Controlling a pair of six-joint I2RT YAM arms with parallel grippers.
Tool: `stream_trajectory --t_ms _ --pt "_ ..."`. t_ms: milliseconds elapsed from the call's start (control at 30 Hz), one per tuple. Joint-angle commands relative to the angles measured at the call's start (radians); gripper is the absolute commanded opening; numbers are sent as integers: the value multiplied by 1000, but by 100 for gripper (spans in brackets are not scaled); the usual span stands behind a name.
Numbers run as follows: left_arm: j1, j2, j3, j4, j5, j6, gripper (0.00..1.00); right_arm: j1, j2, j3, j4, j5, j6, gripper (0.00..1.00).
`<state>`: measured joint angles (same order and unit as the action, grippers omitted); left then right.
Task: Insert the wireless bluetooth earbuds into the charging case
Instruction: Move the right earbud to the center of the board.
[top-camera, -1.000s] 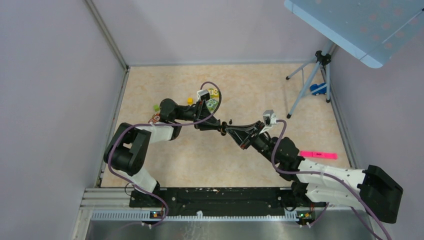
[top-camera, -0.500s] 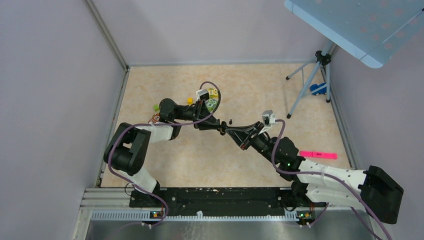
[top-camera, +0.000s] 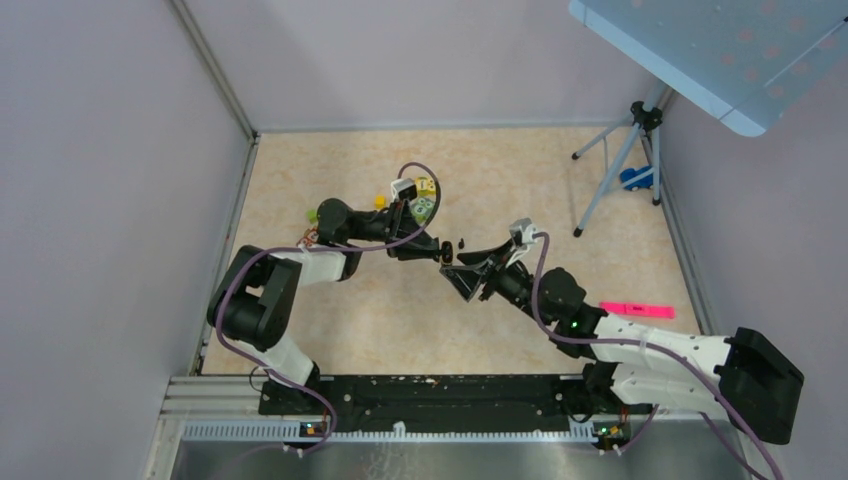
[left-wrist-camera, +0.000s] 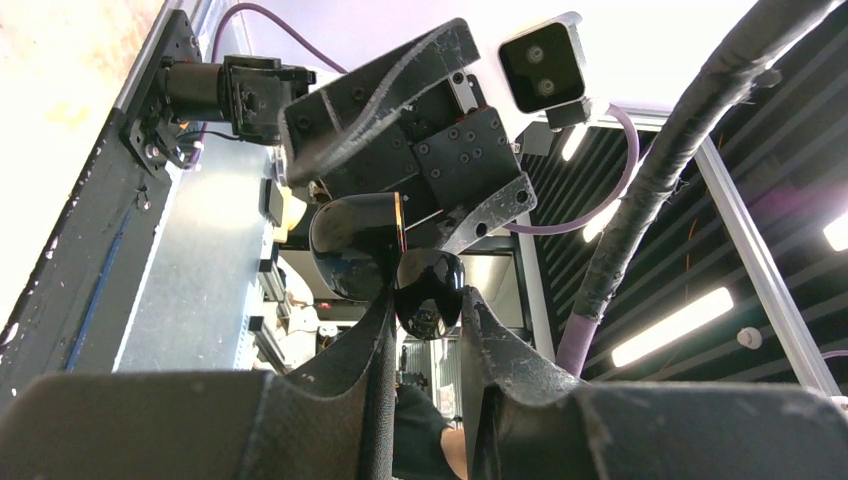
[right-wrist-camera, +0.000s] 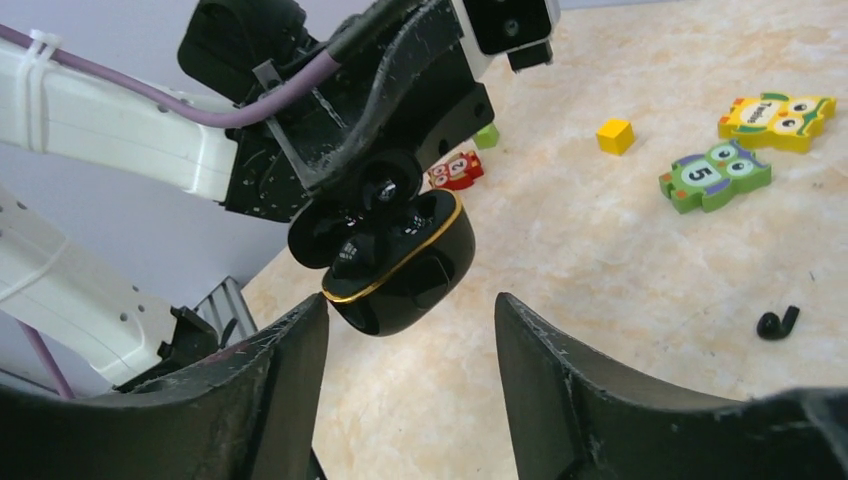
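Note:
The charging case (right-wrist-camera: 410, 265), glossy black with a gold rim, hangs open in the air. My left gripper (left-wrist-camera: 427, 298) is shut on one rounded half of the charging case (left-wrist-camera: 428, 290). The other half shows beside it. Dark rounded shapes sit in the open top; I cannot tell if one is an earbud. My right gripper (right-wrist-camera: 408, 300) stands open just below the case, its fingers apart on both sides and not touching it. One tiny black earbud (right-wrist-camera: 775, 322) lies loose on the table, also visible in the top view as the earbud (top-camera: 462, 242) just beyond both grippers.
Past the case lie a yellow owl block (right-wrist-camera: 778, 110), a green owl block (right-wrist-camera: 715, 175), a yellow cube (right-wrist-camera: 614, 135) and a red block (right-wrist-camera: 457, 170). A pink strip (top-camera: 637, 310) lies at the right. A tripod (top-camera: 620, 170) stands at the back right. Walls close the left and back.
My right gripper was shut against the case and has since opened, drawing back a little toward the near side. The left gripper keeps its hold and has barely shifted.

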<state>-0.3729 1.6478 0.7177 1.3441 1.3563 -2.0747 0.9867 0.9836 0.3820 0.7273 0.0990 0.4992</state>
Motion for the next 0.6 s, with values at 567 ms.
stream_trajectory --t_ms 567 --pt "20 -3 -77 68 81 138 0 13 -296 53 -367 197 45 87"
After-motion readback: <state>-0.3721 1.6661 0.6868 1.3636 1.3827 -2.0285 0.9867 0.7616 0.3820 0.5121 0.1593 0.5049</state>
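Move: The open charging case, still held in the left fingers, sits just off the right fingertips, about 3 cm ahead and 2 cm to the left at nearly the same height. The remaining earbud lies on the board some 14 cm ahead of the right hand, 2 cm to its right and 22 cm below. The green owl block is about 9 cm farther out and 9 cm left of that earbud. From the left hand the earbud is roughly 13 cm ahead, 4 cm right and 25 cm below. No contact begins: the right fingers, already parted, spread wide and the hand backs away from the case, first dipping nearly 1 cm, then going about 3 cm to the right, with a climb that ends some 2 cm above its start. The left hand keeps its grip on the case and late on sinks about 1.5 cm. ##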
